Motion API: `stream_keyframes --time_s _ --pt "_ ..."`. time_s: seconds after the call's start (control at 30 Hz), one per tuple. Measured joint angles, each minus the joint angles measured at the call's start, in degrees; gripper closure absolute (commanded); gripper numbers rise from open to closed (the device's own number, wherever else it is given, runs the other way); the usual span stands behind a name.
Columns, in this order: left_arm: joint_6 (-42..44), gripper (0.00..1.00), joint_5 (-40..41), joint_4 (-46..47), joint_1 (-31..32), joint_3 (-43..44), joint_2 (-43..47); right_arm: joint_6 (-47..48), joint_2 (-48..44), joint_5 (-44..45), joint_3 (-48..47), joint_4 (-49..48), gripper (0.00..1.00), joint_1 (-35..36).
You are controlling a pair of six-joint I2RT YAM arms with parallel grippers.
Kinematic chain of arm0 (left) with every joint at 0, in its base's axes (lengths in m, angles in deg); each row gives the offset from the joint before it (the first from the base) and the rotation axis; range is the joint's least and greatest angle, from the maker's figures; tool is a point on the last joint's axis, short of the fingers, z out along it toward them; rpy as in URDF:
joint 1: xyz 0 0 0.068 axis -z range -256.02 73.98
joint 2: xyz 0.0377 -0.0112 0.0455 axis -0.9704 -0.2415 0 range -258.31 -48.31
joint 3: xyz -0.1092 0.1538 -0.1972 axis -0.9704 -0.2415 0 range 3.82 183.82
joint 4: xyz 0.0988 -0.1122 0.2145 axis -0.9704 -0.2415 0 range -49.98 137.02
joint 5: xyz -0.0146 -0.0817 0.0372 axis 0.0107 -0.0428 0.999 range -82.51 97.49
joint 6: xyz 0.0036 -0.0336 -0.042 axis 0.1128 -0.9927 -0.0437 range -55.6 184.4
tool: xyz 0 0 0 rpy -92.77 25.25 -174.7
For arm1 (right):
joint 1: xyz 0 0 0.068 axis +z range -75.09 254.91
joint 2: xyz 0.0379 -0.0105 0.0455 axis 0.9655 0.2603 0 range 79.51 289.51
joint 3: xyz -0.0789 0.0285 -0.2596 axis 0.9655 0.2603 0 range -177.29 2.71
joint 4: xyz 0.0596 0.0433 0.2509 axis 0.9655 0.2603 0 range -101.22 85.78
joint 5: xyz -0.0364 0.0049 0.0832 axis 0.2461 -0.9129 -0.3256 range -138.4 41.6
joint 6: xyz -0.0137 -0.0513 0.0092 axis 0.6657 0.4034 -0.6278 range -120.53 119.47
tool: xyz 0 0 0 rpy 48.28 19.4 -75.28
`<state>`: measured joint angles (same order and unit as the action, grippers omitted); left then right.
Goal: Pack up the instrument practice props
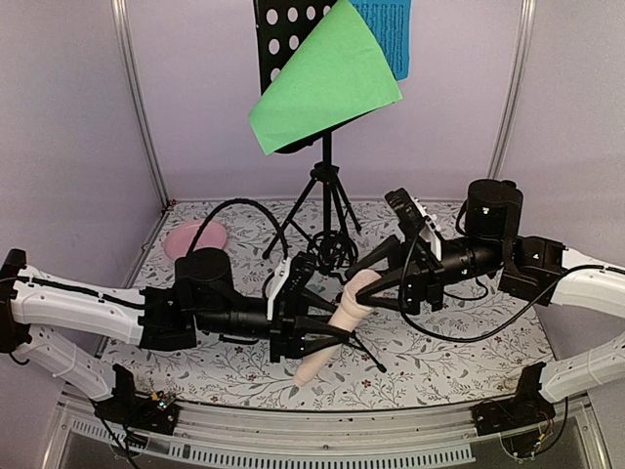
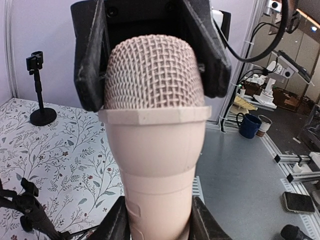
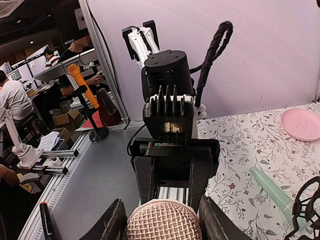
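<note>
A beige microphone (image 1: 344, 315) with a mesh head (image 2: 154, 70) hangs tilted above the middle of the floral table, between my grippers. My left gripper (image 1: 325, 339) (image 2: 157, 222) is shut on its smooth body, fingers pressed to both flanks. My right gripper (image 1: 379, 281) (image 3: 162, 220) is opening around the mesh head (image 3: 164, 222). Behind stands the black perforated music rack (image 1: 283, 44) on tripod legs (image 1: 327, 210), carrying a green sheet (image 1: 327, 78) and a blue sheet (image 1: 389, 29). A mint microphone (image 3: 270, 192) lies on the table. A small black tripod (image 2: 25, 207) lies under the left arm.
A pink plate (image 1: 193, 237) (image 3: 301, 124) sits at the back left of the table. A black clip stand with a round base (image 2: 39, 95) stands on the floral cloth. Metal frame posts (image 1: 137, 98) edge the back wall. A blue mug (image 2: 249, 125) sits off the table.
</note>
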<state>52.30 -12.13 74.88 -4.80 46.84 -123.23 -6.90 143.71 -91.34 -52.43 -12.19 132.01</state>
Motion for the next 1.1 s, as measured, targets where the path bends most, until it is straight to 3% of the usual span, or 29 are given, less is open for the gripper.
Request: stream_keyframes --time_s 0.1,0.27,0.43,0.67,0.9,1.1 --pt "-0.11 0.87 0.28 0.31 0.07 0.0 -0.22 0.02 -0.33 0.0 0.37 -0.17 0.47 0.0" --pt "-0.13 0.92 0.94 0.46 0.15 0.0 -0.22 -0.04 -0.42 -0.09 0.46 -0.46 0.14 0.0" --pt "0.07 0.92 2.51 -0.24 0.15 0.0 0.39 0.09 -0.39 1.4 0.57 -0.66 0.0 0.0" --pt "0.96 0.96 11.8 -8.15 0.2 -0.02 4.76 -0.24 -1.53 11.67 1.09 -0.37 0.01 0.0" --pt "-1.33 0.98 33.79 -24.92 0.13 0.02 11.37 -1.18 -8.55 27.71 4.46 -0.85 0.01 0.0" --pt "-4.63 1.0 48.76 -39.56 -2.86 0.13 13.46 -1.33 -10.45 33.92 5.29 -1.77 0.01 0.0"
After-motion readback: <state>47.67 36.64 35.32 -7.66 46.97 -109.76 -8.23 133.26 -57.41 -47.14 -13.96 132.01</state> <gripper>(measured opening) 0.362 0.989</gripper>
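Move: Both hands hold the pink microphone, the left on its handle, the right at its head. The teal microphone lies on the table about 22 cm ahead of the left hand, 13 cm to its left and 24 cm below; from the right hand it is some 21 cm ahead, 19 cm left and 31 cm below. The small tripod stand is about 13 cm ahead of the left hand, 4 cm right and 14 cm below. Right opens off the pink microphone, going forward-right; left carries it about 20 cm left-forward towards the teal one. ##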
